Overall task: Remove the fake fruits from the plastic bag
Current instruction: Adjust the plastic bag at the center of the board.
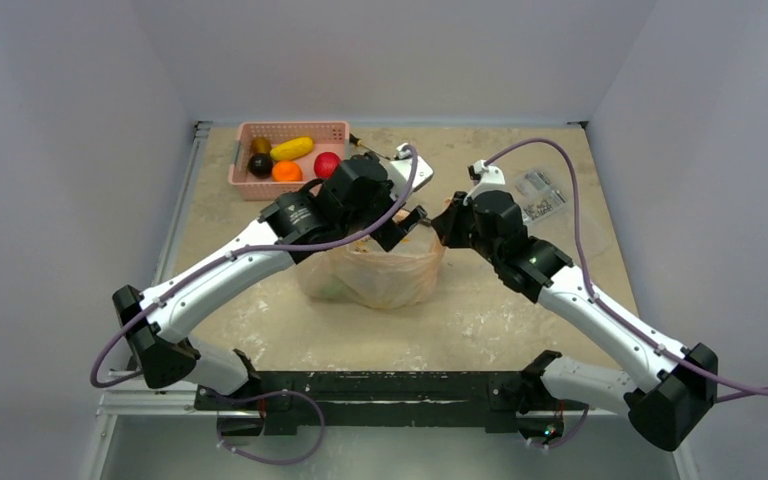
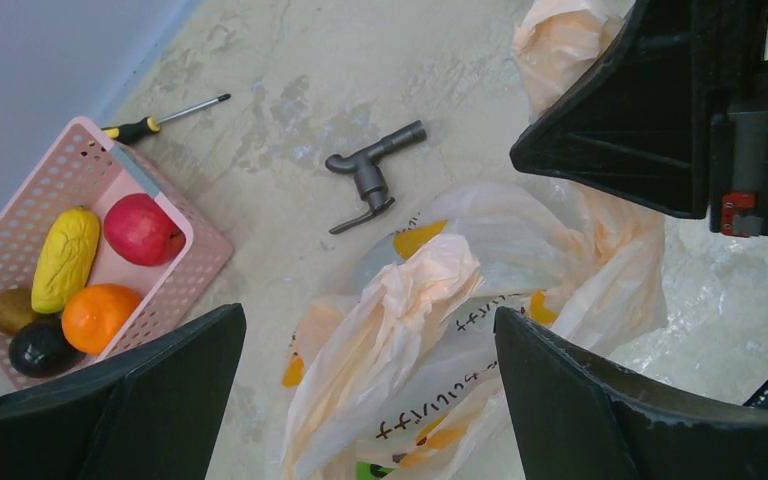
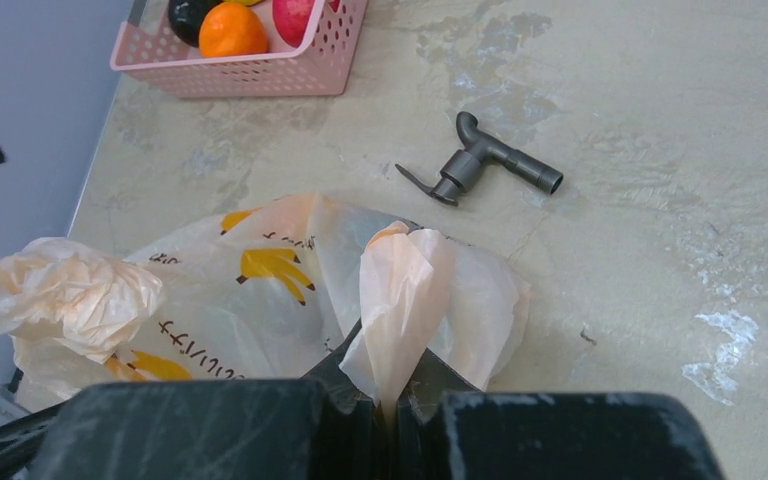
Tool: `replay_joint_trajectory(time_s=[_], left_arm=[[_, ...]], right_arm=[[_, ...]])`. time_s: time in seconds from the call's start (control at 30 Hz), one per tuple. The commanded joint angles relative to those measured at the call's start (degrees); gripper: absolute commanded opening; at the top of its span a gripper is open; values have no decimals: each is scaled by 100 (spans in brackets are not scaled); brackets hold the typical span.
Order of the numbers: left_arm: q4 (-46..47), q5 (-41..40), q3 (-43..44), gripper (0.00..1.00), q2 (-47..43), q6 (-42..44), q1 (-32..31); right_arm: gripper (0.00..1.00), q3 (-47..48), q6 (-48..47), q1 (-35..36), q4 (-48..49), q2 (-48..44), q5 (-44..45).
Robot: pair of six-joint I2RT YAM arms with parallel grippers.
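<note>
The pale peach plastic bag (image 1: pixel 375 275) sits crumpled in the middle of the table, with banana prints on it (image 3: pixel 260 270). My right gripper (image 3: pixel 392 395) is shut on one twisted handle (image 3: pixel 400 290) at the bag's right side and holds it up. My left gripper (image 2: pixel 365 330) is open, its jaws wide apart on either side of the other handle (image 2: pixel 410 310) without touching it. In the top view the two grippers, left (image 1: pixel 398 226) and right (image 1: pixel 443 222), meet just above the bag. The fake fruits are in the pink basket; only a green patch (image 2: pixel 375 470) shows through the bag.
A pink basket (image 1: pixel 250 135) at the back left holds a yellow fruit (image 2: pixel 65 255), a red apple (image 2: pixel 140 228), an orange ball (image 2: pixel 98 315) and dark fruits. A grey tap (image 2: pixel 372 175) and a screwdriver (image 2: pixel 165 115) lie behind the bag. A clear packet (image 1: pixel 540 195) lies at the right.
</note>
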Motion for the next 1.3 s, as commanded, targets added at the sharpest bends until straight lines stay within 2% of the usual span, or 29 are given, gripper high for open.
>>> replay_joint_trajectory(time_s=[0.0,0.1,0.17,0.23,0.3,0.33,0.47,0.6,0.77,0.83,0.9,1.03,1.17,1.27], left_arm=[[-512,-589,317,95,352,166,-180],[-305,-732,277,93,449,117,-240],[-184,-1160,337,83,572,7,-242],[-205,-1928,562,50,710,-281,-246],[-293,-2828,834,6,742,-745,-233],[-315,-3164,893,0,706,-949,-218],[-364,-3200,1216,0,330,-1686,118],[-591,-2319,1530,0,-112,-2594,826],[-923,-1746,1975,0,-434,-3106,1642],[-1194,-1548,2194,0,-504,-3211,1895],[-1365,-1493,2215,0,-636,-3215,2020],[-1587,-1279,1832,0,-1124,-3382,2095],[-1588,-730,974,0,-1836,-4003,2096],[-1217,-192,130,0,-2382,-4585,2095]], right_arm=[[0,-52,-133,-9,305,-259,-166],[0,-168,-131,-15,406,-362,-274],[0,-165,-128,-10,411,-376,-268],[0,-145,-123,-11,413,-374,-301],[0,-113,-35,-11,404,-381,-339],[0,-78,27,-17,389,-394,-322],[0,445,182,-27,231,-398,-46],[0,1215,181,-99,169,-234,332],[0,2248,-128,-252,271,251,651],[0,2670,-485,-396,381,538,485],[0,3521,-682,-539,17,1125,251],[0,4753,-934,-553,-314,2223,-660],[0,5130,-987,-543,201,2936,-1313],[0,5591,-921,-529,262,3474,-1677]])
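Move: Just ahead of the open left fingers, about 2 cm farther out and 4 cm lower, is the bag's loose handle. The bag end already pinched by the right hand is some 8 cm to the left hand's right and 5 cm lower; the bag's body is about 18 cm below. The pink basket is roughly 24 cm ahead and 25 cm left on the board. From the right hand, the loose handle is about 8 cm left and 2 cm ahead. Dipping about 4 cm and easing forward, the left hand shuts its fingers on the loose handle, then sweeps left and up, swinging counter-clockwise as it rolls its left side down, and finally draws back and sinks slightly. The right keeps its pinch, waits almost still, then lifts about 22 cm while going forward, fingers tipping up, and ends drifting forward-left and sinking a little. ##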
